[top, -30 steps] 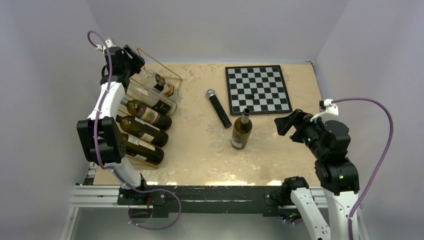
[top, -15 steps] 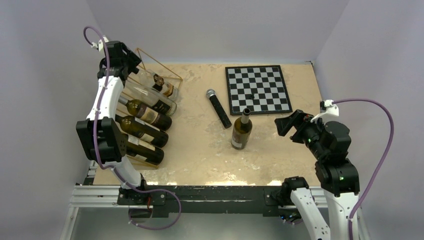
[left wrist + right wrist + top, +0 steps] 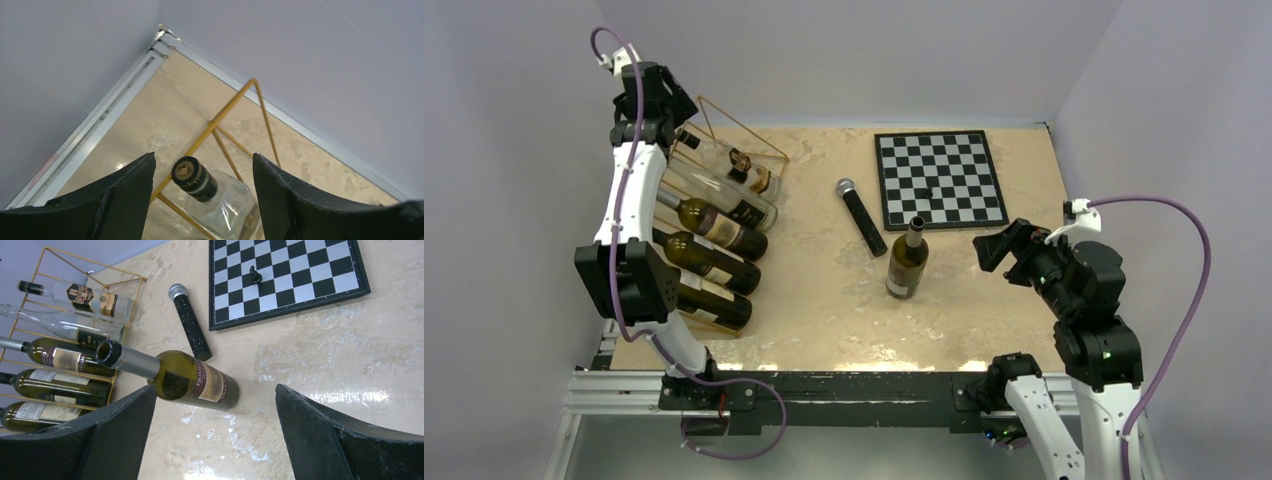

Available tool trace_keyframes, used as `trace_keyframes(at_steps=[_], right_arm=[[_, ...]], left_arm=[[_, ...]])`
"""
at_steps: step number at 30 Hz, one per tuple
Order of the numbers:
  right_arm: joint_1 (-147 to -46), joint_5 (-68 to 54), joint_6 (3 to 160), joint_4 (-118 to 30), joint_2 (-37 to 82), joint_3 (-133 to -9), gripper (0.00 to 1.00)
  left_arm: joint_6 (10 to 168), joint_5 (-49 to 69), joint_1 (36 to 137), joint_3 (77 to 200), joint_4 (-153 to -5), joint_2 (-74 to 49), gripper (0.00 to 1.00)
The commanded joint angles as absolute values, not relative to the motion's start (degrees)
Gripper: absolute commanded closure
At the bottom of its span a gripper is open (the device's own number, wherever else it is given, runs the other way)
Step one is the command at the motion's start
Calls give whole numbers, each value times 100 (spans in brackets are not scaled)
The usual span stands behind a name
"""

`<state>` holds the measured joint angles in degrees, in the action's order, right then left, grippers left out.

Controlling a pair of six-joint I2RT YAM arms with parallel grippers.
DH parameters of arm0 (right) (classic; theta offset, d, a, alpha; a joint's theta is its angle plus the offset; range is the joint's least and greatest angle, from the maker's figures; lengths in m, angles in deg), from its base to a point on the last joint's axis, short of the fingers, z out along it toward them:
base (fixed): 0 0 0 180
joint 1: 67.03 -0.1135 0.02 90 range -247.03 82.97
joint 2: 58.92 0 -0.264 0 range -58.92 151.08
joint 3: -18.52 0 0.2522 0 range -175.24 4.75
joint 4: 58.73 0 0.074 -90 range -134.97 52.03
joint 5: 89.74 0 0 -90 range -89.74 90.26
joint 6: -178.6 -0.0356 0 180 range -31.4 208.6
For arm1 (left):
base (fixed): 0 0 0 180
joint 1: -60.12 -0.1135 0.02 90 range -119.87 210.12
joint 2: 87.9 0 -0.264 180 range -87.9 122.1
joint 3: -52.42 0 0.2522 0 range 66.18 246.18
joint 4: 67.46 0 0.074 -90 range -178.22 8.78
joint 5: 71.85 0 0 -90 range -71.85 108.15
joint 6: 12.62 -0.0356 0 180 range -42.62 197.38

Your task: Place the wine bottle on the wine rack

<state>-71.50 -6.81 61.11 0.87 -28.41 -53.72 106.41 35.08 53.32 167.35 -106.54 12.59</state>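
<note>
A green wine bottle (image 3: 907, 262) with a silver neck stands upright in the middle of the table; it also shows in the right wrist view (image 3: 185, 379). The gold wire wine rack (image 3: 724, 135) stands at the far left and holds several bottles lying down. My left gripper (image 3: 676, 112) is open and empty, raised above the rack's far end, over the black cap of a clear bottle (image 3: 192, 178). My right gripper (image 3: 994, 247) is open and empty, to the right of the standing bottle and apart from it.
A black microphone (image 3: 861, 216) lies left of the chessboard (image 3: 940, 179), which carries one black piece (image 3: 255, 274). The rack's gold bars (image 3: 226, 108) sit close to the table's far-left corner and the walls.
My left arm has lifted and drawn back toward the far-left corner, away from the clear bottle on the rack. The right arm and the standing bottle have not moved.
</note>
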Motion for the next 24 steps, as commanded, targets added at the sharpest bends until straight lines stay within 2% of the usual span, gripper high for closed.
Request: trace_keyframes(at_steps=[1, 6, 9, 12, 24], right_arm=[[-7134, -713, 6125, -24, -2797, -5513, 6], [-7136, -874, 6086, -32, -2690, -5626, 6], [-7137, -932, 6080, 26, -2670, -5667, 6], [-7133, -908, 6107, 104, -2745, -5623, 6], [-7141, -1037, 6161, 275, -2834, -5676, 4]], left_arm=[[9869, 1879, 5620, 16860, -10213, 738, 25], [9229, -481, 6457, 17741, -10617, 1041, 19], [9198, -1755, 6942, 17644, -10332, 969, 14], [9250, -2227, 7407, 17299, -9898, 754, 1], [7846, -3244, 9319, 16230, -10268, 54, 1]])
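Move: Far off to the left hand's right stands the wine bottle, about 51 cm over, 27 cm back and 15 cm below. Of that bottle, the microphone lies some 9 cm to the left and 18 cm farther out; the chessboard's middle is about 10 cm to the right and 27 cm farther out. The clear bottle just racked is about 14 cm right of the left hand, 9 cm back and 15 cm below. From the right hand the wine bottle is 16 cm left, 5 cm ahead and 15 cm below. Swinging away from the filled end of the rack, the empty left hand sweeps fast to the right, about 42 cm, towards the standing wine bottle, rising some 8 cm early on and drawing back about 19 cm from partway through. The wrist swings roughly 100 degrees clockwise with the arm, while the fingers spread from three-quarters open to fully open, touching nothing at the end. ##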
